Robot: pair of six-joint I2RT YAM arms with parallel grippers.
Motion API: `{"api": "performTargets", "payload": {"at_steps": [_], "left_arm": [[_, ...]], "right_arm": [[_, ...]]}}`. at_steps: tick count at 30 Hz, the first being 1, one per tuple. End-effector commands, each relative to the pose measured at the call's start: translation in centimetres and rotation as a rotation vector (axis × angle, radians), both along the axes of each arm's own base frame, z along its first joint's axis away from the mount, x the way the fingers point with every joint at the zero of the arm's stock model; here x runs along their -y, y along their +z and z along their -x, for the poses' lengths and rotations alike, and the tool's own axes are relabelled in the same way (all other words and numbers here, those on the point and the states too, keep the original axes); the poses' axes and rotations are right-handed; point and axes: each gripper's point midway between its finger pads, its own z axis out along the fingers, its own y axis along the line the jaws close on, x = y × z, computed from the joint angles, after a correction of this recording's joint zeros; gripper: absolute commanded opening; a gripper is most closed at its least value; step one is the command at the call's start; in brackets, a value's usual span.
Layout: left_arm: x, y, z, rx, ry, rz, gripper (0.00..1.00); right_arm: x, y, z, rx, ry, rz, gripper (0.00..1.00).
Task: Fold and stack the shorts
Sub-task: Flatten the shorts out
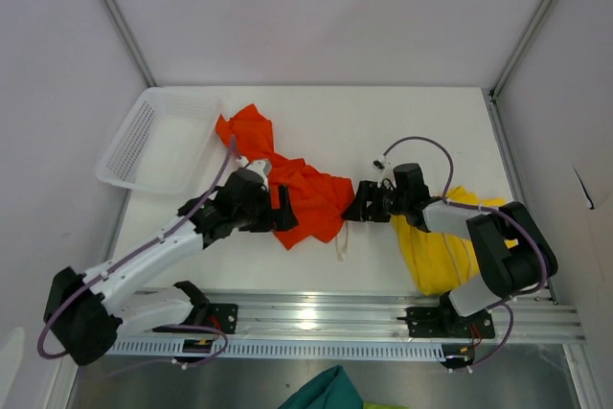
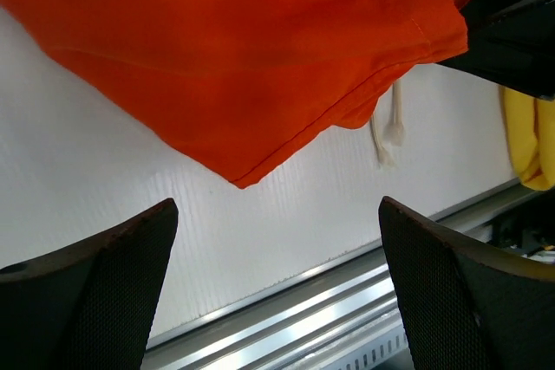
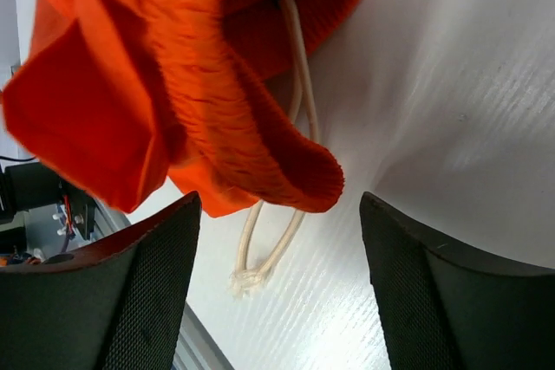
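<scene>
The orange-red shorts [image 1: 305, 193] lie crumpled mid-table, a white drawstring [image 1: 341, 246] trailing from their near edge. The yellow shorts [image 1: 442, 254] lie bunched at the right, partly under the right arm. My left gripper [image 1: 284, 208] is open at the orange shorts' left near edge. In the left wrist view the orange fabric [image 2: 243, 49] lies ahead of the left gripper [image 2: 277, 204], nothing between its fingers. My right gripper [image 1: 361, 203] is open at the shorts' right edge. In the right wrist view the ribbed orange waistband [image 3: 234, 127] and drawstring [image 3: 260, 253] reach the right gripper [image 3: 279, 201], unpinched.
A white mesh basket [image 1: 144, 141] sits tilted at the back left corner. The aluminium rail [image 1: 316, 318] runs along the table's near edge. A teal-green cloth [image 1: 326, 392] lies below the rail. Grey walls enclose the table on three sides.
</scene>
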Motion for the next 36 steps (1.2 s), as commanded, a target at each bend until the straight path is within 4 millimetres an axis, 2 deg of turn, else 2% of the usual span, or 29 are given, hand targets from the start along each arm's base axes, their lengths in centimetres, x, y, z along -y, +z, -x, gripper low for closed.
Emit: {"api": "performTargets", "payload": {"at_steps": [1,2,4,5,7,9,10,11,16,18,19,22,25,27,28,29,30,35,36], "left_arm": [[2.8,1.6,-2.7,0.077,0.020,-0.014,0.99],[3.8,1.9,-2.8,0.087,0.000,-0.020,0.99],[5.0,1.4,-3.5,0.092,-0.011,-0.056,0.99],[5.5,1.4,-3.8,0.115,-0.014,-0.075,0.99],[7.2,2.8,-4.7,0.204,-0.051,-0.069,0.99],[8.0,4.0,-5.2,0.300,-0.107,-0.075,0.99],[8.9,5.1,-5.5,0.357,-0.127,-0.042,0.99],[9.3,5.4,-5.4,0.393,-0.184,-0.048,0.99],[10.3,7.1,-6.1,0.482,-0.303,-0.097,0.99],[10.4,7.1,-6.2,0.512,-0.350,-0.131,0.99],[10.7,7.3,-6.1,0.534,-0.368,-0.138,0.99],[11.1,7.8,-6.1,0.591,-0.434,-0.190,0.99],[11.2,6.9,-6.2,0.593,-0.493,-0.262,0.98],[11.6,6.4,-6.2,0.590,-0.537,-0.274,0.98],[11.8,6.2,-6.1,0.586,-0.550,-0.271,0.98],[12.1,6.2,-6.0,0.591,-0.568,-0.271,0.97],[12.3,5.3,-6.0,0.575,-0.593,-0.290,0.97],[12.9,3.0,-5.4,0.539,-0.640,-0.371,0.95],[13.2,2.2,-5.1,0.531,-0.650,-0.397,0.95]], "right_arm": [[-1.3,1.3,-1.6,0.042,0.019,-0.064,0.75],[-1.4,1.4,-1.7,0.041,0.024,-0.067,0.64],[-1.4,1.5,-2.0,0.046,0.023,-0.067,0.57],[-1.4,1.5,-2.2,0.049,0.019,-0.062,0.50],[-1.4,1.8,-2.3,0.054,0.023,-0.069,0.44],[-1.5,2.4,-2.7,0.074,0.029,-0.084,0.44],[-1.6,2.5,-2.8,0.082,0.034,-0.091,0.45],[-2.0,3.0,-2.8,0.098,0.054,-0.114,0.45],[-2.6,2.6,-2.6,0.090,0.093,-0.147,0.48],[-2.7,2.5,-2.5,0.088,0.096,-0.150,0.54],[-2.7,2.4,-2.5,0.085,0.097,-0.150,0.64],[-2.7,2.3,-2.6,0.088,0.092,-0.148,0.68],[-2.7,2.2,-2.7,0.087,0.091,-0.146,0.75],[-2.6,2.0,-2.8,0.078,0.084,-0.145,0.76],[-2.6,1.9,-2.8,0.076,0.084,-0.145,0.75],[-2.5,1.9,-2.8,0.075,0.083,-0.147,0.69],[-2.6,1.9,-2.8,0.071,0.084,-0.148,0.57],[-2.6,2.0,-2.8,0.072,0.089,-0.157,0.42],[-2.7,1.9,-2.7,0.069,0.091,-0.157,0.32]]}}
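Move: The waistband end of the red shorts lies just off the right fingertips, about 2 cm left and 2 cm below. From the left hand it is roughly 15 cm to the right, 6 cm ahead and 11 cm below. The shorts' near corner sits about 3 cm back, 2 cm right and 12 cm below the left hand. From the right hand, the yellow shorts are some 22 cm right, 9 cm back and 3 cm lower. Right fingers close on the waistband while the left hand, open, swings 12 cm right and forward towards it. ##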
